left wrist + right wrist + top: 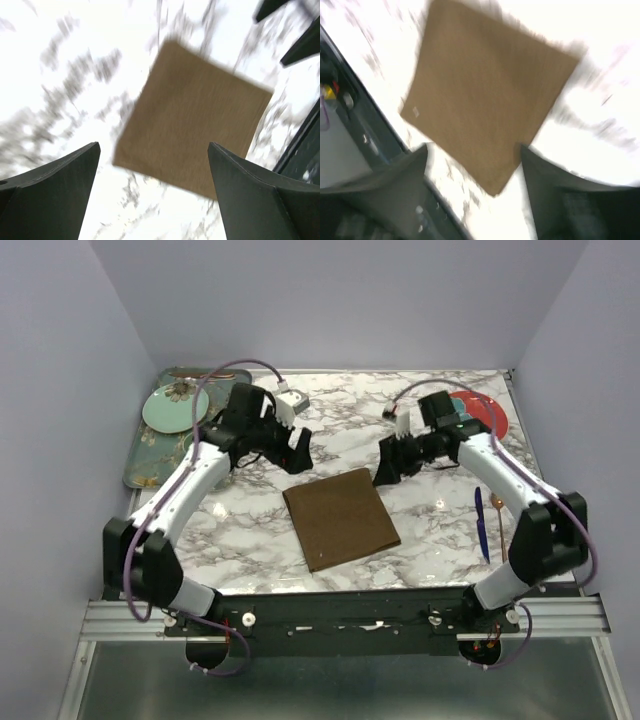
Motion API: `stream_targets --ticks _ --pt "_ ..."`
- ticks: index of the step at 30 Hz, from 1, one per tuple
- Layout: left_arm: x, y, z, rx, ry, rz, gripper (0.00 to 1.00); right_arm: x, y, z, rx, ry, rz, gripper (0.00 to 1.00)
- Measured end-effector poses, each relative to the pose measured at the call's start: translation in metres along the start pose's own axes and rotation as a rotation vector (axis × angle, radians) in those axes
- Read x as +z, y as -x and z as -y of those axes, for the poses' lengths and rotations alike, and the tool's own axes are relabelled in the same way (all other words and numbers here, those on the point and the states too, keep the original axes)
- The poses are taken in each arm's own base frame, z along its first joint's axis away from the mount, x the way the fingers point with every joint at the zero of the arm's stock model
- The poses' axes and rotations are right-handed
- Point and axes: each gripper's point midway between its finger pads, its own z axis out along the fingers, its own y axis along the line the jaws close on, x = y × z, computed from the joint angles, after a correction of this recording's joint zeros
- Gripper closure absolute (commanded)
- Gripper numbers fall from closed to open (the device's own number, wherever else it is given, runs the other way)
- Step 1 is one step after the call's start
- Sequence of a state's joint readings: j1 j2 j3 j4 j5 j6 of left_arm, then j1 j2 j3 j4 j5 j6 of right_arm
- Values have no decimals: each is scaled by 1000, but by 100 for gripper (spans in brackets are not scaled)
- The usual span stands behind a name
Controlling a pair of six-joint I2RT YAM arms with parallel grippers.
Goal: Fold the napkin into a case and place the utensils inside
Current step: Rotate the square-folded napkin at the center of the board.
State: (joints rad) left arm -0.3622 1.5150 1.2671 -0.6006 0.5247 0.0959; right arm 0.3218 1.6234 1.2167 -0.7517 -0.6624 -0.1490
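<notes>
The brown napkin [341, 518] lies flat and roughly square on the marble table, near the front middle. It also shows in the left wrist view [192, 120] and in the right wrist view [485, 95]. My left gripper [297, 452] hovers above the table just beyond the napkin's far left corner, open and empty. My right gripper [387, 468] hovers just beyond the far right corner, open and empty. The blue-handled utensil [481, 523] and the thin copper utensil [497, 515] lie side by side at the table's right, under my right arm.
A dark green floral tray [150, 455] holding a pale green plate [175, 407] sits at the far left. A red plate [482, 410] sits at the far right. Purple walls enclose the table; the metal rail [340, 615] runs along the front.
</notes>
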Motion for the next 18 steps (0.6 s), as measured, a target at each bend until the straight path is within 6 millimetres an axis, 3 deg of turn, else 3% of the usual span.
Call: stream_targets --ticks 2,6,9,12,14,17,18 --pt "-38 46 16 80 22 165 1 -43 60 -26 -146 -23 203 0" --pt "-86 106 38 156 45 408 1 -106 135 -66 -373 -59 492 0" --pt "-91 118 41 147 41 494 1 -121 167 -79 -452 -43 607 0" --pt "-71 118 40 49 -21 490 1 -103 188 -88 -451 122 585 0" --pt "-55 114 42 -18 -83 456 1 -77 194 -84 -373 251 524 0" --pt "-15 95 44 -186 -222 364 1 -34 178 -68 -179 386 396 0" --pt "0 79 47 -281 -280 316 1 -19 169 -61 -100 419 346 0"
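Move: The folded napkin's middle lies about 9 cm back and 8 cm right of the left hand, some 15 cm below it; from the right hand, it is about 8 cm back, 9 cm left and 10 cm down. The green mug stands roughly 27 cm left and 8 cm ahead of the left hand. From the right hand, the blue knife is some 25 cm right and 9 cm back, the red plate 25 cm right and 20 cm ahead. Already clear of the napkin, both hands go fast up, the left about 15 cm and the right some 21 cm, the right also pushing forward and spreading its fingers from part to fully open while the left's stay wide. Both then sink by some 8 cm as they swing inwards towards each other beyond the napkin's middle, the left 6 cm to the right and the right 9 cm to the left, wrists tilting roughly 30 degrees so the fingers point more level and inwards. ##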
